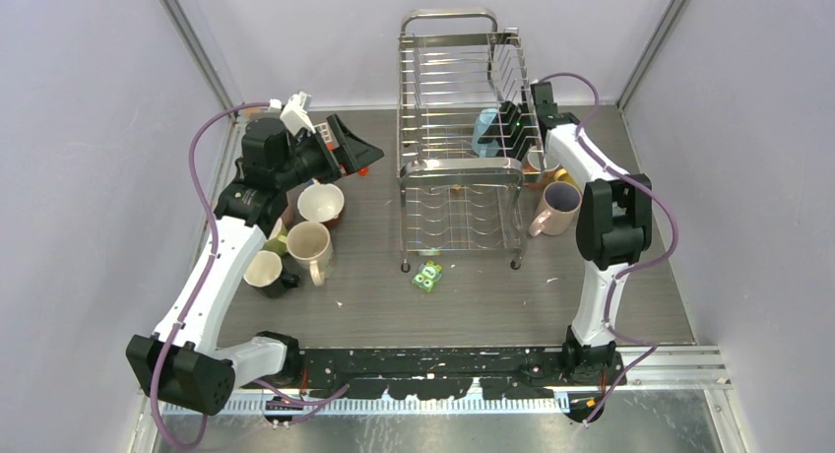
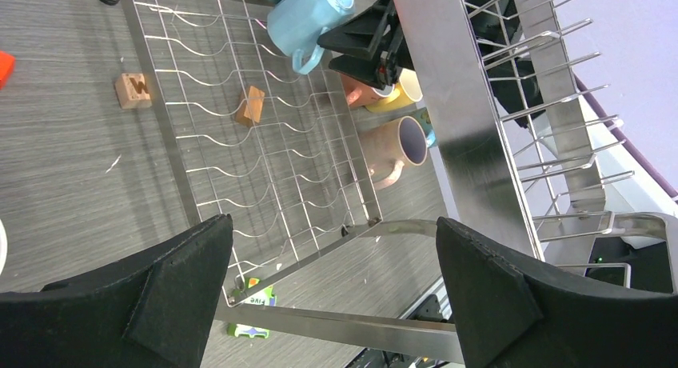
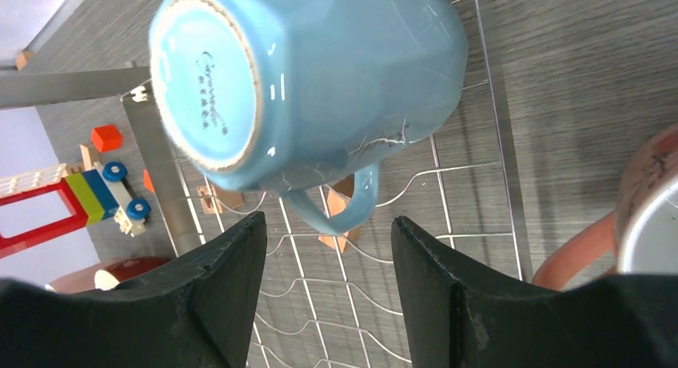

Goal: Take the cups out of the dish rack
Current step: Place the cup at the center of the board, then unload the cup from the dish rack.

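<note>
The silver wire dish rack [image 1: 459, 89] stands at the table's middle back. A light blue cup [image 1: 484, 130] rests tilted in its right side. In the right wrist view the blue cup [image 3: 320, 72] shows its base, and its handle [image 3: 345, 212] hangs just ahead of my right gripper [image 3: 328, 221], which is open with nothing in it. My left gripper [image 1: 360, 154] is wide open left of the rack, its fingers [image 2: 184, 272] framing the rack's lower bar. Dark red [image 1: 321, 202], cream [image 1: 309, 246] and black [image 1: 266, 273] cups stand on the left; pink [image 1: 554, 209] and yellow [image 1: 562, 177] cups on the right.
A small green packet [image 1: 427, 277] lies in front of the rack. Wooden blocks [image 2: 133, 90] lie under and beside the lower tier. Coloured toy blocks [image 3: 88, 192] sit beyond the rack's left side. A salmon cup [image 3: 648, 216] is close to my right fingers.
</note>
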Tool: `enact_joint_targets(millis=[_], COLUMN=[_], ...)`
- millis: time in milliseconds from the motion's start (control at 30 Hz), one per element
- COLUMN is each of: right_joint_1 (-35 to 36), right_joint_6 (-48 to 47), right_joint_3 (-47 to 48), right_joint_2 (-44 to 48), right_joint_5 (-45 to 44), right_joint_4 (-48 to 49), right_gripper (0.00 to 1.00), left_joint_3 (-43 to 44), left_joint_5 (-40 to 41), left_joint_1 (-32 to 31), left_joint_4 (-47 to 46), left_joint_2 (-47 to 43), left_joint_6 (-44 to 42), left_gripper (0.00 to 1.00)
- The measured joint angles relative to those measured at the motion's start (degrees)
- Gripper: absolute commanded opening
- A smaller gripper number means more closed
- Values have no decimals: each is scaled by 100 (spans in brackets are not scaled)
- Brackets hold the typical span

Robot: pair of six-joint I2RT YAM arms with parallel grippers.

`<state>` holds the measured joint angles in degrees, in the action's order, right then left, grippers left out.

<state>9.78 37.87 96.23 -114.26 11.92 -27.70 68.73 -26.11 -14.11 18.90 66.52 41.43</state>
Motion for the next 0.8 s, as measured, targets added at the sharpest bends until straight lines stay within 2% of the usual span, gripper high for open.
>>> enact_joint_targets(millis=[200,333,533,800], right_joint_1=[125,197,214,223], right_joint_6=[35,79,149,79], right_joint_3=[-2,-20,-92,-227], right_joint_2=[-197,-214,-212,-122], right_joint_5=[-175,-297,-636,-1021], right_joint_4=[114,166,227,278], right_gripper=[65,60,48,41], left_joint_3=[2,2,2,2], left_joint_5=[-26,-52,-63,-96], left_joint_1=[33,55,74,81], left_joint_4=[11,17,20,20], left_joint_2=[0,0,0,0], left_joint_6=[-9,-7,-9,-9], left_gripper=[100,100,100,100])
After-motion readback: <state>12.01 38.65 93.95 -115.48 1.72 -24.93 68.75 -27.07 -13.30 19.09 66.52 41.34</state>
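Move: Just off the right fingers hangs the handle of the upturned blue cup, whose middle lies about 5 cm ahead, 4 cm to the left and 1 cm below. The orange cup stands some 8 cm right, 4 cm back and 6 cm lower; the pink mug, at that same height, is about 10 cm right and 14 cm back. From the idle left hand the blue cup is roughly 22 cm ahead, 26 cm right and 21 cm below. Sinking about 2.5 cm beside the blue cup, the right hand first edges a centimetre left and then goes back some 2 cm to the right. During that return its half-open fingers close in from both sides onto the cup's handle, taking hold of it near the fingertips as the wrist rolls its left side down and swings slightly clockwise, under 10 degrees in all. ##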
